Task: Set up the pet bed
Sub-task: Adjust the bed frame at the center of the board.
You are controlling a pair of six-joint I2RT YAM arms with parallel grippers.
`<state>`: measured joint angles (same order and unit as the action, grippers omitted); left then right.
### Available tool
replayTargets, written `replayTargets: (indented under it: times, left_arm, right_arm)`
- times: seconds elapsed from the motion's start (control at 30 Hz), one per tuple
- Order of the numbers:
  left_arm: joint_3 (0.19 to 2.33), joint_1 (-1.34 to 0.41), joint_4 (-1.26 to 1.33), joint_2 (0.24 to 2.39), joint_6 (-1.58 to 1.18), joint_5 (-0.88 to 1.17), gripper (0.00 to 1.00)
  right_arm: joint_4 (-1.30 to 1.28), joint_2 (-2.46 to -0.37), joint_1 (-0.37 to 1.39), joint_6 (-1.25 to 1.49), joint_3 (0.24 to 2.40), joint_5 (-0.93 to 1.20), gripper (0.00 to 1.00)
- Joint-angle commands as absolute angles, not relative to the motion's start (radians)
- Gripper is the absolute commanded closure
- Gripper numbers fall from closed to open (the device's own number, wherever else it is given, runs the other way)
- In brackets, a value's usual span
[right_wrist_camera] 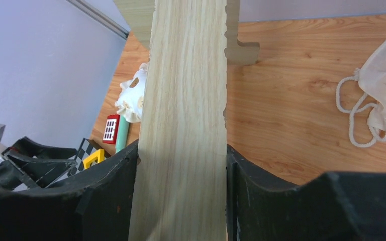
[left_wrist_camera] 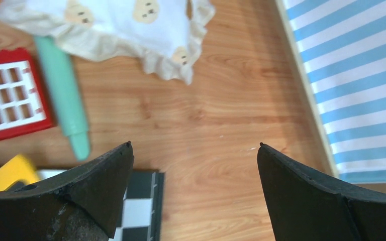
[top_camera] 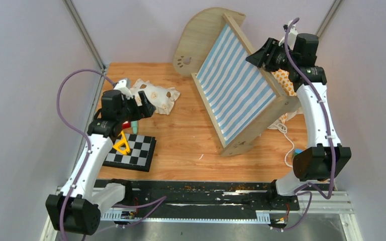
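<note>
The pet bed point(top_camera: 236, 85) is tipped up on its side at the back of the table, its blue-white striped base point(left_wrist_camera: 352, 75) facing left. Both rounded end boards show paw prints. My right gripper point(top_camera: 262, 57) is shut on the upper wooden side rail point(right_wrist_camera: 188, 100), and both fingers of the right gripper point(right_wrist_camera: 182, 148) press against the plank. At the left, my left gripper point(top_camera: 146, 108) hangs open over bare wood. Nothing lies between the jaws of the left gripper point(left_wrist_camera: 194, 145).
A white pillow with brown prints point(top_camera: 156, 95) lies at back left. An orange-patterned cushion point(top_camera: 284, 80) with ties sits behind the bed. A checkerboard point(top_camera: 133, 153) carries a yellow piece point(top_camera: 122, 144). A red window block point(left_wrist_camera: 10, 93) and a green cylinder point(left_wrist_camera: 63, 95) lie near the left gripper.
</note>
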<state>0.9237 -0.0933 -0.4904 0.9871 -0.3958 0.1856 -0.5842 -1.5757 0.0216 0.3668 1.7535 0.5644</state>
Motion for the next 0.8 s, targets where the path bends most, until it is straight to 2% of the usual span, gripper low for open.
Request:
replayTargets:
  times: [0.0,0.13,0.23,0.4,0.5,0.6,0.77]
  left_arm:
    - [0.955,-0.202,-0.259,1.087,-0.528,0.217,0.0]
    - [1.006,-0.389,-0.129,1.245,-0.584,0.131,0.01]
    - [1.034,-0.459,-0.016,1.391,-0.686,0.11,0.09]
    - [1.108,-0.528,0.155,1.632,-0.818,0.104,0.21]
    - [1.183,-0.566,0.193,1.746,-0.844,0.103,0.24]
    - [1.22,-0.584,0.228,1.823,-0.88,0.1,0.28]
    - [1.231,-0.587,0.261,1.882,-0.921,0.099,0.44]
  right_arm:
    - [-0.567,-1.623,0.012,0.379,1.622,0.694,1.0]
    - [-0.539,-1.619,-0.026,0.381,1.554,0.698,1.0]
    - [-0.528,-1.618,-0.035,0.386,1.518,0.7,1.0]
    - [-0.523,-1.623,-0.04,0.388,1.49,0.698,1.0]
    - [-0.523,-1.624,-0.04,0.386,1.484,0.694,1.0]
    - [-0.525,-1.623,-0.041,0.38,1.477,0.689,1.0]
    - [-0.525,-1.616,-0.042,0.376,1.46,0.684,1.0]
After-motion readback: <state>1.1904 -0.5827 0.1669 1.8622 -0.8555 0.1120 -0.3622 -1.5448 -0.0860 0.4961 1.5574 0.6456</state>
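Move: The bed frame stands tipped up, its low left rail within the left hand's reach: the stretch to grip is about 27 cm right, 11 ahead and 11 below that open hand. The pillow lies some 17 cm ahead and 18 below it, only a touch to the right; the checkered board is 12 cm left, 13 back and 18 below. The right hand already grips the high rail; from it the low rail is roughly 23 cm left, 4 back and 25 below, the orange cloth 23 right, 11 ahead and 30 below. The left hand sweeps about 25 cm right and some 10 forward, sinking 10 mostly in the second half, to the frame's low rail, rolling its left side down nearly 20 degrees with a slight clockwise turn while its fingers go from wide open to a bit over half, one on each side of the rail, the outer one seeming to touch it. Meanwhile the right hand keeps its grip on the high rail and eases it about 3 cm right and 2 down. ##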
